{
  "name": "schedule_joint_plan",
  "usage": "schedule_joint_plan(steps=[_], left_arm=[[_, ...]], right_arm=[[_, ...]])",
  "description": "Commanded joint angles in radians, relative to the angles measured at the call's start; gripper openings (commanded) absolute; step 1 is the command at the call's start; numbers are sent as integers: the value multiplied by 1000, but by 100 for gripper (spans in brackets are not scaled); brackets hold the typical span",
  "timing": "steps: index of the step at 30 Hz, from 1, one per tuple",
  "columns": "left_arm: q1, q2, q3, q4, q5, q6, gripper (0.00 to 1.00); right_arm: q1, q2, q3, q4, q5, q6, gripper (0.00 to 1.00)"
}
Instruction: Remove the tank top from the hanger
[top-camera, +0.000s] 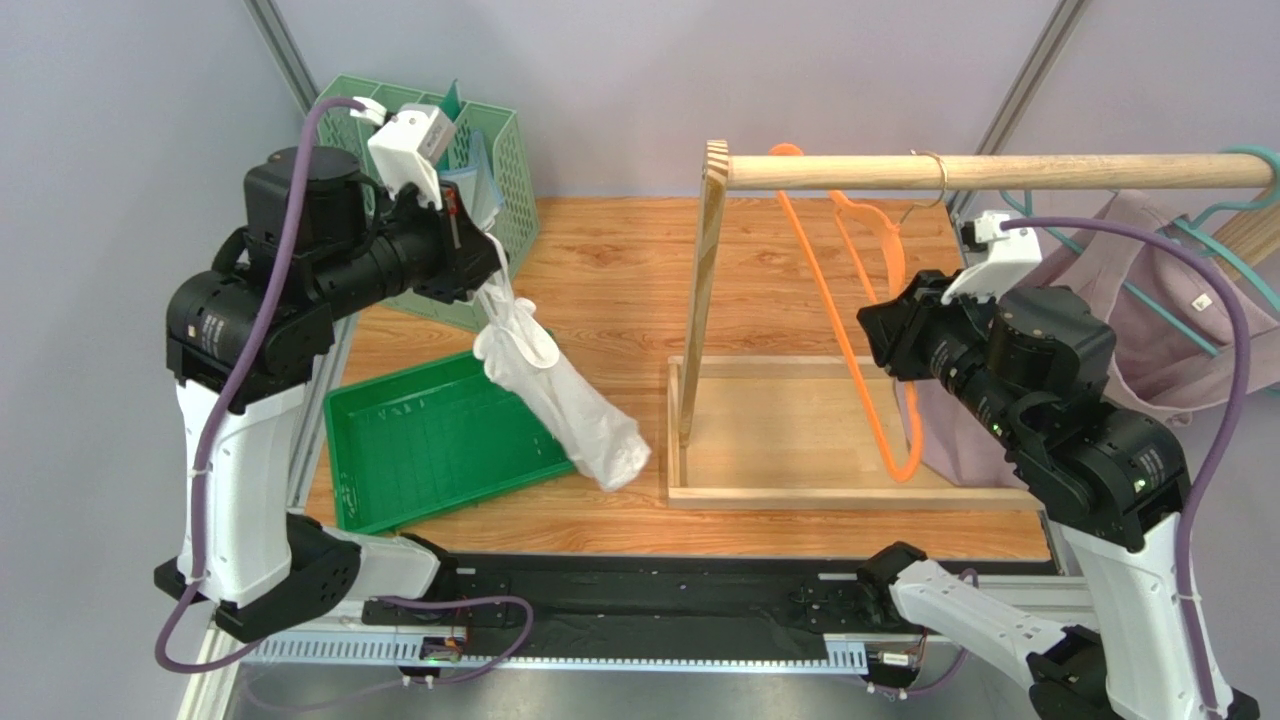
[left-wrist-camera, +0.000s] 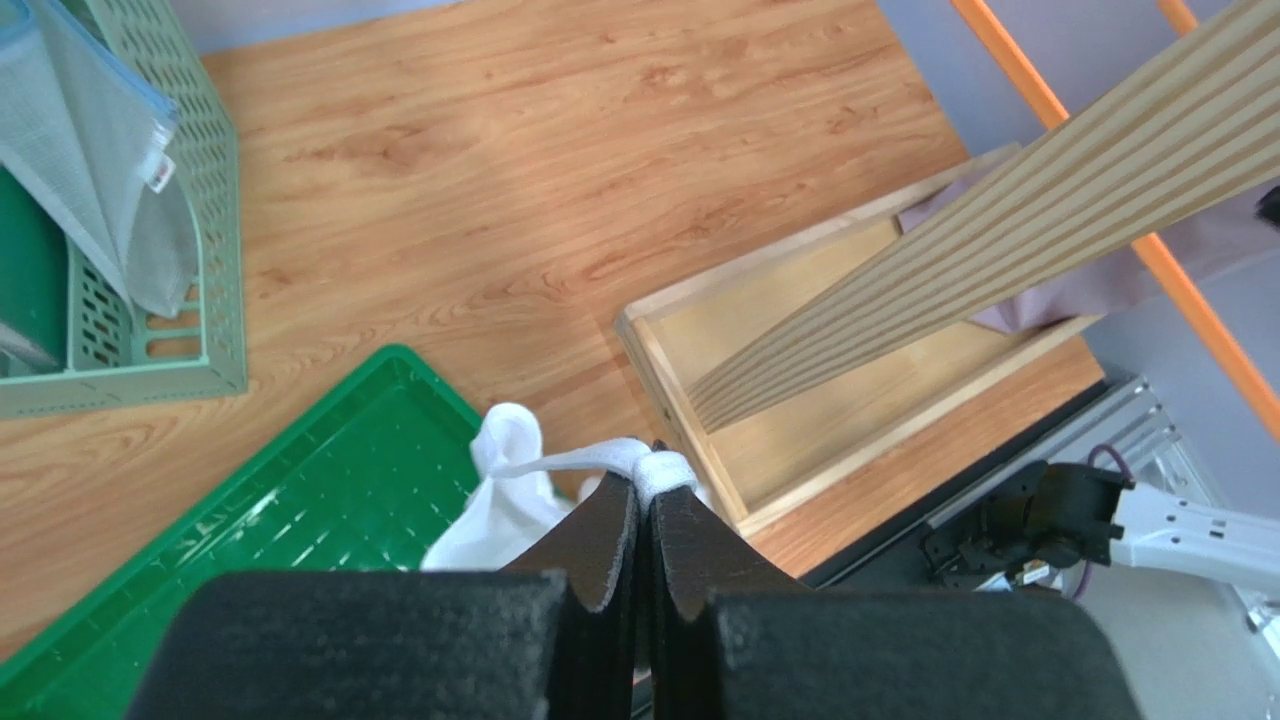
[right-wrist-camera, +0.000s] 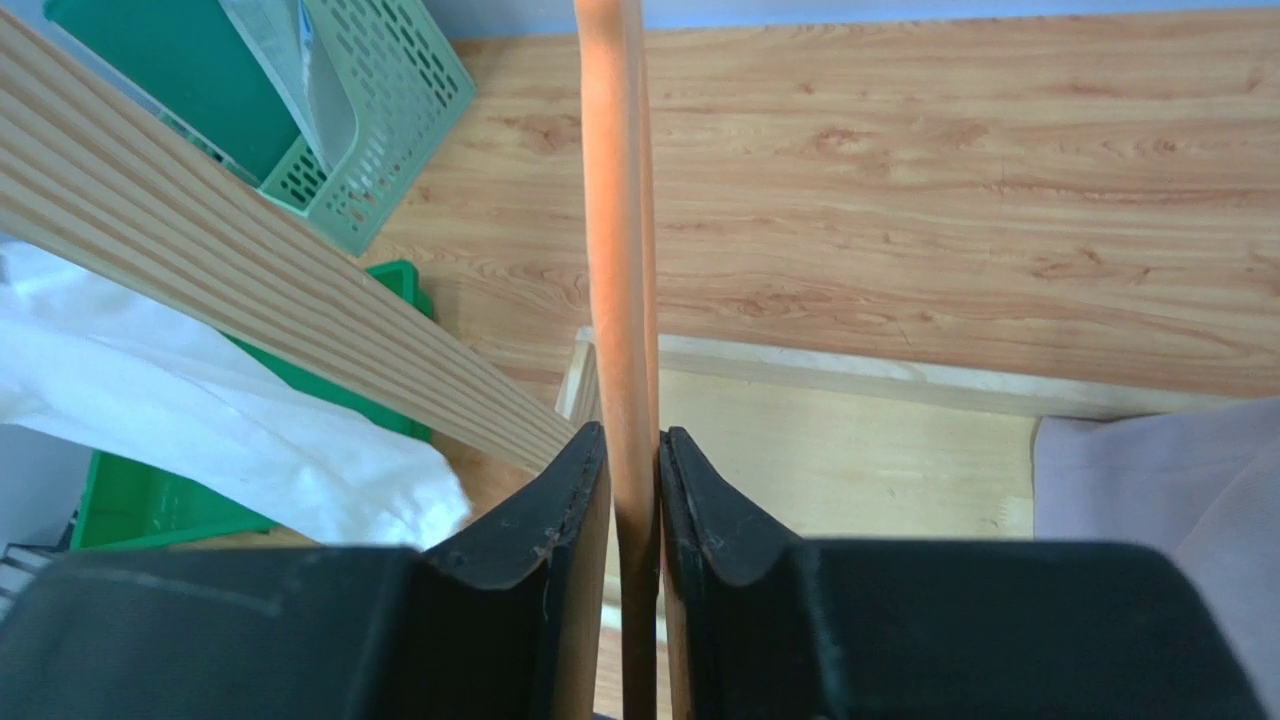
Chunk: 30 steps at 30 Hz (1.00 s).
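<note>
The white tank top (top-camera: 564, 398) hangs in a long bunch from my left gripper (top-camera: 484, 273), its lower end in the air by the green tray's right edge. In the left wrist view the left gripper (left-wrist-camera: 649, 488) is shut on a white strap (left-wrist-camera: 666, 474), with the rest of the tank top (left-wrist-camera: 504, 503) below it. The orange hanger (top-camera: 842, 323) hangs bare from the wooden rail (top-camera: 992, 170), apart from the tank top. My right gripper (top-camera: 890, 333) is at the hanger's shoulder. In the right wrist view that gripper (right-wrist-camera: 634, 443) stands slightly open, the hanger's shoulder (right-wrist-camera: 613, 225) between its fingers.
A green tray (top-camera: 406, 450) lies at the front left, with a pale green basket (top-camera: 508, 165) behind it. The rack's wooden base frame (top-camera: 781, 495) and upright (top-camera: 703, 285) stand mid-table. A mauve garment (top-camera: 1157, 323) on teal hangers (top-camera: 1202, 248) hangs at the rail's right end.
</note>
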Motion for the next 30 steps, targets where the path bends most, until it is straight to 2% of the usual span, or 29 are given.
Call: schedule_joint_plan(steps=[1, 5, 9, 12, 13, 19, 24, 26, 27, 28, 30], left_arm=[[13, 38, 136, -73, -41, -20, 0], [31, 42, 179, -70, -113, -26, 0], [65, 38, 218, -47, -98, -23, 0], [91, 47, 264, -44, -102, -26, 0], [99, 49, 268, -39, -98, -26, 0], [110, 44, 262, -16, -81, -23, 0], [113, 24, 178, 2, -81, -17, 0], [114, -3, 97, 22, -90, -8, 0], [116, -16, 68, 45, -94, -2, 0], [117, -26, 36, 57, -110, 14, 0], [119, -56, -53, 71, -154, 23, 0]], right_arm=[[-3, 1, -21, -43, -29, -11, 25], [-3, 4, -28, -44, -36, -16, 31], [-3, 0, -25, -49, -38, -20, 34], [-3, -3, -23, -49, -42, -23, 40], [-1, -5, -24, -49, -45, -19, 44], [-3, -16, -32, -63, -61, -16, 50], [-3, -33, -26, -84, -70, -8, 56], [-1, -45, -28, -89, -81, -4, 67], [-1, -49, -28, -92, -84, -2, 70], [-3, -53, -28, -93, -88, 3, 78], [-3, -62, -28, -109, -99, 3, 79]])
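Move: The white tank top hangs from the closed left fingers, swung out to their right. The green tray it is bound for has its middle some 10 cm ahead, 11 cm left and 45 cm below that hand; the file basket stands about 25 cm beyond the tray and 7 cm farther left. The orange hanger, on the rack bar, lies between the right fingers, its middle roughly 10 cm ahead, 2 cm left and slightly above; the wooden box is about 13 cm ahead, 3 cm right, 40 cm below. The white tank top, still pinched by a strap, is lifted about 5 cm and carried some 4 cm left above the tray; the left hand then dips roughly 3 cm, edging forward, having turned about 10 degrees counter-clockwise. Around the orange hanger the right fingers spread from slightly open to wide, that hand sinking 2.5 cm, then easing back about 2 cm. ##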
